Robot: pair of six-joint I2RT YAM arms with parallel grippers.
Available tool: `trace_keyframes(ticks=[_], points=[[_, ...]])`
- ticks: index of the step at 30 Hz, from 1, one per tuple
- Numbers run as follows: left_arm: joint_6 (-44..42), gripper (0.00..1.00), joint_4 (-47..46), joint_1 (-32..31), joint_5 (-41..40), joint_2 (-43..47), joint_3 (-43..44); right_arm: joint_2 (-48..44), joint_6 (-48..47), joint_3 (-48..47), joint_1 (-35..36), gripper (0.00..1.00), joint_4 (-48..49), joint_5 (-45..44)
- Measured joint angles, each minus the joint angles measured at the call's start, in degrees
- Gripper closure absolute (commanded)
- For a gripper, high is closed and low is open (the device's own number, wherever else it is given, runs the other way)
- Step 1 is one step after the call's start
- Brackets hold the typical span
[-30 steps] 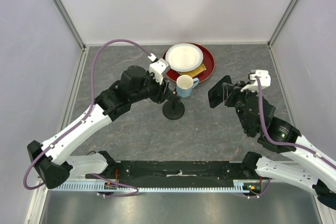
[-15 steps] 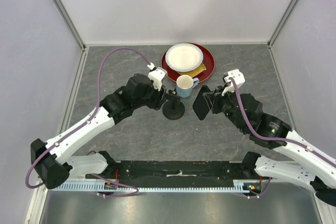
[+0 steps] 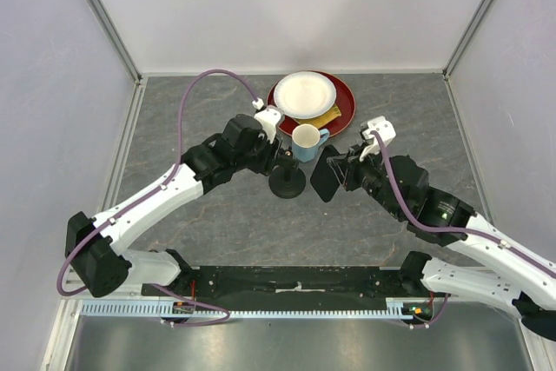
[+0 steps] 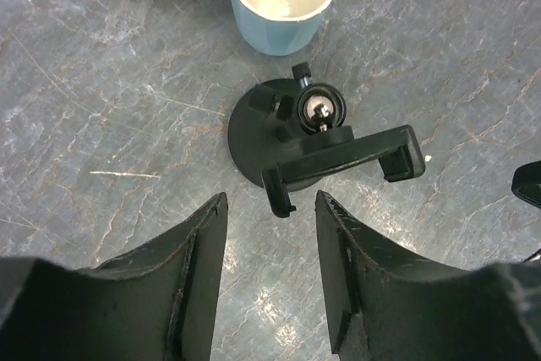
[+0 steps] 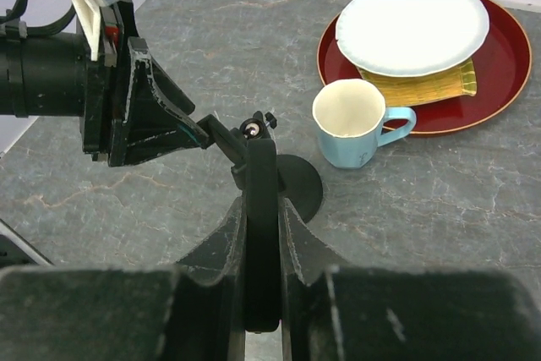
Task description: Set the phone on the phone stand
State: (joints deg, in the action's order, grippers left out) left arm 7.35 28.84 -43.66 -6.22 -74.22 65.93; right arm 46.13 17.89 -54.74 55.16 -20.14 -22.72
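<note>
The phone stand [image 3: 287,182] is a black disc base with a post and a clamp head, standing in front of the blue mug. In the left wrist view its clamp head [image 4: 340,161] lies just ahead of my left gripper [image 4: 270,209], which is open with the end of the clamp between its fingertips. My right gripper [image 5: 262,209] is shut on the phone [image 5: 262,209], a thin black slab held edge-on. The phone [image 3: 324,175] hangs just right of the stand, its top end close to the clamp. From above, my left gripper [image 3: 275,161] sits at the stand's left.
A blue mug [image 3: 305,141] stands right behind the stand. Behind it lies a red plate [image 3: 344,103] with a white plate [image 3: 303,93] and a yellow piece [image 5: 423,82] on it. Grey walls close the table on three sides.
My right arm has carried the phone leftward, from the right side up to the stand. My left arm has moved down and closer to the stand, its gripper still open.
</note>
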Motion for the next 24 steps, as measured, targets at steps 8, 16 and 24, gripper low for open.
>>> trace_keyframes(ticks=[8,16,24], points=[[-0.1,0.54,-1.2,0.0,0.6,0.1,-2.4,2.8,-1.2,0.7,0.0,1.00,2.0,1.1],[-0.2,0.68,-2.5,0.7,1.4,-0.3,-2.5,4.7,-1.7,2.3,0.0,1.00,5.6,3.6],[-0.2,0.66,-3.3,3.0,4.0,-0.7,-2.5,5.5,-2.1,2.3,0.0,1.00,8.2,5.4]])
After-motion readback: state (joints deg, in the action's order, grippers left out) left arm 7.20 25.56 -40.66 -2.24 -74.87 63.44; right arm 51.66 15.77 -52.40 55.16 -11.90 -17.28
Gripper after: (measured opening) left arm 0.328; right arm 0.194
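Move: The phone stand's clamp is just beyond the left fingertips, its middle about 2 cm ahead, 4 cm right and 2 cm lower; the mug is about 9 cm ahead and 8 cm right of that hand, and 6 cm lower. From the right hand, which holds the phone, the clamp is roughly 11 cm ahead, 12 cm left and 9 cm lower, with the mug about 19 cm ahead, 6 cm left and 13 cm below. The right hand carries the phone about 4 cm left, sinking slightly, towards the stand; left fingers narrow around the clamp's end. ##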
